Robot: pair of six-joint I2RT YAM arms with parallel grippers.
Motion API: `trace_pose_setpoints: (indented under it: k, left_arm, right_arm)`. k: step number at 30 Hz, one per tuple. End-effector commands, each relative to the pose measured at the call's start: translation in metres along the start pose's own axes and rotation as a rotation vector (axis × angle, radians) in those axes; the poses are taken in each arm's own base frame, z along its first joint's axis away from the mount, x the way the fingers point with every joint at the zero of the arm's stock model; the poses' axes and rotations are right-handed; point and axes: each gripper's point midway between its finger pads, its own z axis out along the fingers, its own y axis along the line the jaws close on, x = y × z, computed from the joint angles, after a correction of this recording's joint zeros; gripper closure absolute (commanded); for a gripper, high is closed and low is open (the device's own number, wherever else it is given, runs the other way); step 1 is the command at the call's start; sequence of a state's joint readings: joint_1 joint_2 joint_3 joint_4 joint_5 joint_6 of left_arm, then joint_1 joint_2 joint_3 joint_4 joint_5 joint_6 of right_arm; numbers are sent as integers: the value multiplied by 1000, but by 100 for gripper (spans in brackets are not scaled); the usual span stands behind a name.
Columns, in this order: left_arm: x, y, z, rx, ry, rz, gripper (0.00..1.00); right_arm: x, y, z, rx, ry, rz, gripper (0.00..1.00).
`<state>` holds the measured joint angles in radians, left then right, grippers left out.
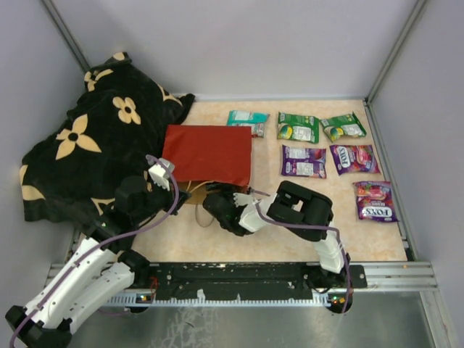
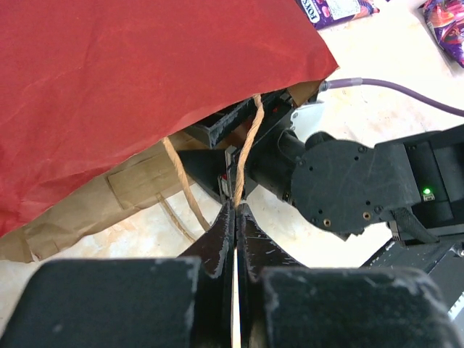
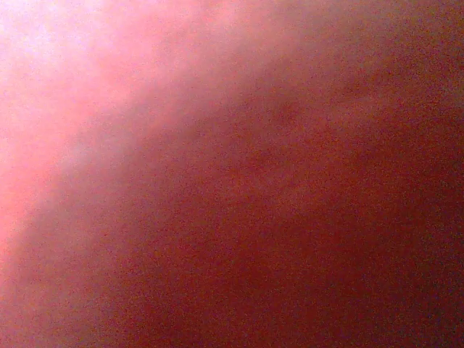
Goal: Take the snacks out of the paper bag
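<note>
The red paper bag point(image 1: 208, 154) point(image 2: 145, 87) lies flat with its brown-lined mouth toward me. My left gripper point(image 2: 236, 209) point(image 1: 178, 188) is shut on one thin cord handle point(image 2: 246, 156) and holds it taut at the mouth. The head of my right gripper point(image 1: 221, 197) reaches into the bag's mouth, so its fingers are hidden. The right wrist view shows only a red blur. Several snacks lie on the table to the right of the bag: a teal packet point(image 1: 248, 121), two green ones point(image 1: 298, 127), two purple ones point(image 1: 304, 161) and a pink-red one point(image 1: 375, 200).
A black blanket point(image 1: 94, 152) with tan flowers is heaped at the left, against the bag's left edge. Grey walls close the table on three sides. The arms' mounting rail point(image 1: 246, 275) runs along the near edge. The right arm's black wrist point(image 2: 341, 181) sits close beside my left fingers.
</note>
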<state>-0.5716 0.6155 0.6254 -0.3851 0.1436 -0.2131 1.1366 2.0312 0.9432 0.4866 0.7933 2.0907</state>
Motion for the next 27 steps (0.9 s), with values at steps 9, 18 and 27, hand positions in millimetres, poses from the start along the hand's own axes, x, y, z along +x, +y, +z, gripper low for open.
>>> trace_pose_setpoints:
  k: [9,18,27]
  left_arm:
    - [2,-1,2,1,12,-8,100]
    - [4,-1,3,6,22,-9,100]
    - [5,-1,4,8,28,-7,100]
  right_arm:
    - [-56,-34,54,131,-185,58,53]
    - [-59,-25,81,116,-214,116,75]
    - [-52,-5,64,48,-107,34,100]
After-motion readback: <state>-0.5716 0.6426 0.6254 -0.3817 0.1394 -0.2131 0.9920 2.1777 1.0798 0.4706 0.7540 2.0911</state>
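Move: The right hand is already inside the mouth of the paper bag, fingers partly open; the bag's middle lies some 5 cm ahead and 1 cm left, about level, and no snack inside can be seen. The teal packet behind the bag is about 17 cm ahead, 12 cm right and 3 cm lower, and the nearest purple packet 4 cm ahead, 30 cm right and 3 cm lower. From the left hand, which holds the handle cord, the bag's middle lies roughly 10 cm ahead, 4 cm right and 12 cm lower. The right hand reaches about 7 cm forward, deeper into the paper bag, sinking some 3 cm and easing slightly right, pushing the bag along as its fingers close steadily from about three-quarters open to shut. It stops advancing towards the end while the fingers finish closing and it keeps sinking; the left hand stays nearly in place, still pinching the handle cord, and whether the right fingers catch a snack can't be seen. ##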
